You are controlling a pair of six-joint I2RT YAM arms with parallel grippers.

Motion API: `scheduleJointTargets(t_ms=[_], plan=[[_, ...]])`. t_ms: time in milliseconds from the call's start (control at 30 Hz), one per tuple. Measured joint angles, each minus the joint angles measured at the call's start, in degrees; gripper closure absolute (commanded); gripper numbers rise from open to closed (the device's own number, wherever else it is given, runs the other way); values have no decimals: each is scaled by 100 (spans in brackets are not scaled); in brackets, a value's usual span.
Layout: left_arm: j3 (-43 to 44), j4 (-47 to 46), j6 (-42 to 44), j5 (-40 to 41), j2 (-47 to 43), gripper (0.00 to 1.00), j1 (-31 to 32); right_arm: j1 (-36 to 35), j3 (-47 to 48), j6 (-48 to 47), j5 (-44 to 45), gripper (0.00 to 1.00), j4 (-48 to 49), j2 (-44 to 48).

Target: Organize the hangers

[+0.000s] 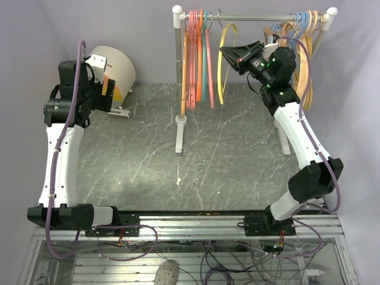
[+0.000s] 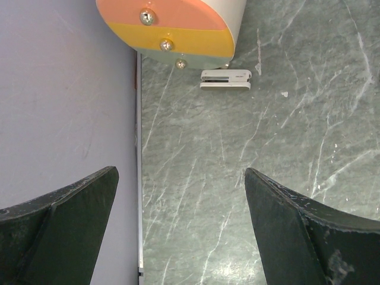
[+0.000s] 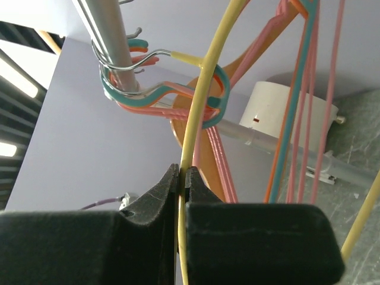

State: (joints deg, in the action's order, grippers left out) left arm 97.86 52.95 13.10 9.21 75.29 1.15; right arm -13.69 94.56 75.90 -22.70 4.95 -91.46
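A bunch of pink, orange and teal hangers (image 1: 197, 59) hangs at the left end of the rail (image 1: 255, 16). A yellow hanger (image 1: 226, 59) hangs just to their right, its wire hook over the rail (image 3: 110, 35). My right gripper (image 1: 225, 55) is shut on that hanger's upper arm. In the right wrist view the thin yellow hanger (image 3: 196, 113) runs pinched between the jaws of the right gripper (image 3: 183, 172), with a tan wooden hanger (image 3: 199, 142) and pink and teal ones (image 3: 297, 107) behind. My left gripper (image 2: 181, 225) stands open and empty above the table's left edge, far from the rack.
A light-blue and pale tan bunch (image 1: 300, 35) hangs at the rail's right end. A white drum (image 1: 116, 68) with orange and yellow bands (image 2: 172, 24) lies at the back left, a small white clip (image 2: 225, 79) beside it. The rack's post and foot (image 1: 179, 127) stand mid-table. The wall (image 2: 65, 107) borders the left.
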Motion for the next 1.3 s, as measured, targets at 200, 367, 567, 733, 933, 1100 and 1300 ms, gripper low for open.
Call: scheduleJointTargets(t_ms=[200, 367, 567, 733, 933, 1100, 1300], plan=[[-11, 0, 0, 0, -11, 1, 0, -192, 518, -120, -162, 100, -61, -361], [-13, 0, 0, 2, -31, 1, 0, -330, 627, -201, -269, 53, -144, -544], [-33, -2, 2, 72, -35, 1, 0, -431, 599, -837, 44, 0, -435, -278], [-44, -2, 7, 146, -35, 1, 0, -470, 442, -1561, 363, 0, -575, 579], [-175, -118, 105, 498, -39, 1, 0, -1150, 328, -3147, 1182, 0, -929, 1714], [-269, -205, 153, 743, -68, 1, 0, -1460, 175, -4203, 2260, 0, -1821, 2245], [-673, -363, 321, 1008, -365, 1, 0, -1718, -767, -4391, 4444, 0, -3209, 2297]])
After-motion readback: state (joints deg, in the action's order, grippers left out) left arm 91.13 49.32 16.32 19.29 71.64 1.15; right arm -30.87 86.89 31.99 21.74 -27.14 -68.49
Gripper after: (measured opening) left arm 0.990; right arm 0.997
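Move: Pinched by its near shoulder in the right fingertips, the yellow hanger already hangs on the rail. The row's outermost pink hanger, where it is going, has its middle about 4 cm left, 7 cm ahead and 5 cm below. At similar depth and height, the teal hanger hangs some 5 cm left and the orange one 6 cm left. The rail lies about 9 cm ahead, directly in front and 6 cm up. From the left hand, that pink hanger is roughly 36 cm right, 16 cm ahead and 6 cm up. Sliding the held yellow hanger about 4 cm left along the rail towards the pink one, the right hand opens wide and lets go. It backs off some 15 cm while rising about 10, fingers tipping up, then swings down about 15 cm and right, coming slightly forward as the wrist rolls and turns clockwise. Late on, the empty left hand drifts about 3 cm left. ##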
